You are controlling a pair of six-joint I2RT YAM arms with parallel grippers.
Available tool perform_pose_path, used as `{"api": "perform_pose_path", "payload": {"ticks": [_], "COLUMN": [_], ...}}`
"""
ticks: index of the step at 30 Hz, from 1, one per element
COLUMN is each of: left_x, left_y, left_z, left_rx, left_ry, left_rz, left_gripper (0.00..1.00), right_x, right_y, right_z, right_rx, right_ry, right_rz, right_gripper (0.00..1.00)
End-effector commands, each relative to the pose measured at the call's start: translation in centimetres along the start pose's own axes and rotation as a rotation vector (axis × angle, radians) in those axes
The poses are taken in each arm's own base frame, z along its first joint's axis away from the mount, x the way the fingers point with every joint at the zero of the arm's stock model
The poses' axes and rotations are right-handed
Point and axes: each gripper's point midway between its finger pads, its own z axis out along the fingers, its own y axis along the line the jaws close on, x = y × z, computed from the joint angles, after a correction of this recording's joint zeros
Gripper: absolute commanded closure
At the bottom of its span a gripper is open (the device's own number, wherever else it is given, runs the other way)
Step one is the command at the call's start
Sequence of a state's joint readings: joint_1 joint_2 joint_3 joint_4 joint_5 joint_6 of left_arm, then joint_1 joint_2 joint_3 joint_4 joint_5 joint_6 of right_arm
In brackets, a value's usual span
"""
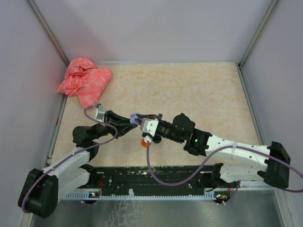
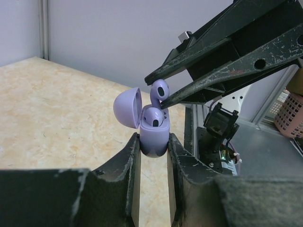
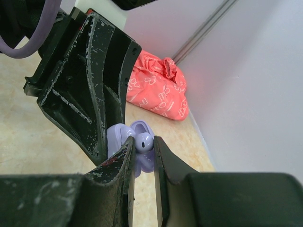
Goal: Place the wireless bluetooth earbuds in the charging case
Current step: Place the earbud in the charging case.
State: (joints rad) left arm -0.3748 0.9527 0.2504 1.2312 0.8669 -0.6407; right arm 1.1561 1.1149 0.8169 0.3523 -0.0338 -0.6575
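Observation:
The lilac charging case [image 2: 154,140] is held upright above the table, with my left gripper [image 2: 154,137] shut on its lower body. Its lid [image 2: 128,108] hangs open to the left. One lilac earbud [image 2: 154,118] sits in the case. A second lilac earbud [image 2: 160,90] is just above the case's open top, with my right gripper [image 3: 142,140] shut on it [image 3: 144,141]. In the top view both grippers meet at mid-table, left gripper [image 1: 134,119] and right gripper [image 1: 142,118] tip to tip. The case's other socket is hidden.
A crumpled pink bag [image 1: 84,80] lies at the far left corner, also seen as the pink bag [image 3: 156,90] in the right wrist view. A small orange-red piece [image 1: 145,141] lies on the table under the right wrist. Grey walls enclose the table on three sides.

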Motion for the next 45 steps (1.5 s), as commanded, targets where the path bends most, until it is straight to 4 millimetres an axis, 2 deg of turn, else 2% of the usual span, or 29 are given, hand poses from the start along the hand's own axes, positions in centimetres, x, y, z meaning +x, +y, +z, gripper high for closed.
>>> {"api": "perform_pose_path", "payload": {"ticks": [1,13,19,24,33,41,45], "left_x": [-1.7,-1.7,-1.7,-1.4,-0.5,-0.1,-0.1], "left_y": [0.0,0.2,0.0,-0.2,0.5,1.2,1.1], "left_z": [0.5,0.3,0.2,0.0,-0.4,-0.5,-0.5], "left_rx": [-0.006,-0.021,-0.014,0.000,-0.021,-0.046,-0.035], "left_ry": [-0.042,-0.049,-0.050,-0.033,0.008,0.033,0.035], "left_rz": [0.027,0.052,0.088,0.137,0.226,0.251,0.256], "left_gripper": [1.00,1.00,1.00,1.00,1.00,1.00,1.00], "right_x": [-2.4,-2.5,-2.6,-1.9,-2.8,-3.6,-3.0], "right_y": [0.1,1.4,1.8,0.6,-0.7,-1.8,-1.8], "right_z": [0.1,-0.6,-0.9,-1.3,-1.4,-0.7,-0.1], "right_rx": [-0.011,-0.088,-0.114,-0.046,0.022,0.107,0.130], "right_ry": [-0.094,-0.068,-0.051,-0.006,-0.009,-0.065,-0.047], "right_rz": [0.029,0.109,0.145,0.168,0.298,0.459,0.485], "right_gripper": [0.84,0.78,0.70,0.62,0.44,0.34,0.32]}}
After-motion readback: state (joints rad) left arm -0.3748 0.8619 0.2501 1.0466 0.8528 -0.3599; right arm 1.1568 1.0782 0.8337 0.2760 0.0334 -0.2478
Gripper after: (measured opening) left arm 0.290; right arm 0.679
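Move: Between the left fingers, case lid open, sits the charging case; from the right hand, whose fingers still grip the second earbud, it lies about 3 cm below, 1 cm to the left and level fore and aft. From the left hand it is about 1 cm right and 1 cm up. On the table roughly 26 cm below the right hand, the red case is 2 cm ahead and 2 cm right, the black case 3 cm ahead and 8 cm right. Opening its fingers wide from their grip on the earbud, the right hand lets go over the case; it eases about 2.5 cm down and 1.5 cm back, then rises some 2 cm, rolling about 20 degrees, forward side down. The left hand keeps its hold on the case, rolls it about 10 degrees the other way and shifts about 1 cm forward and down. ##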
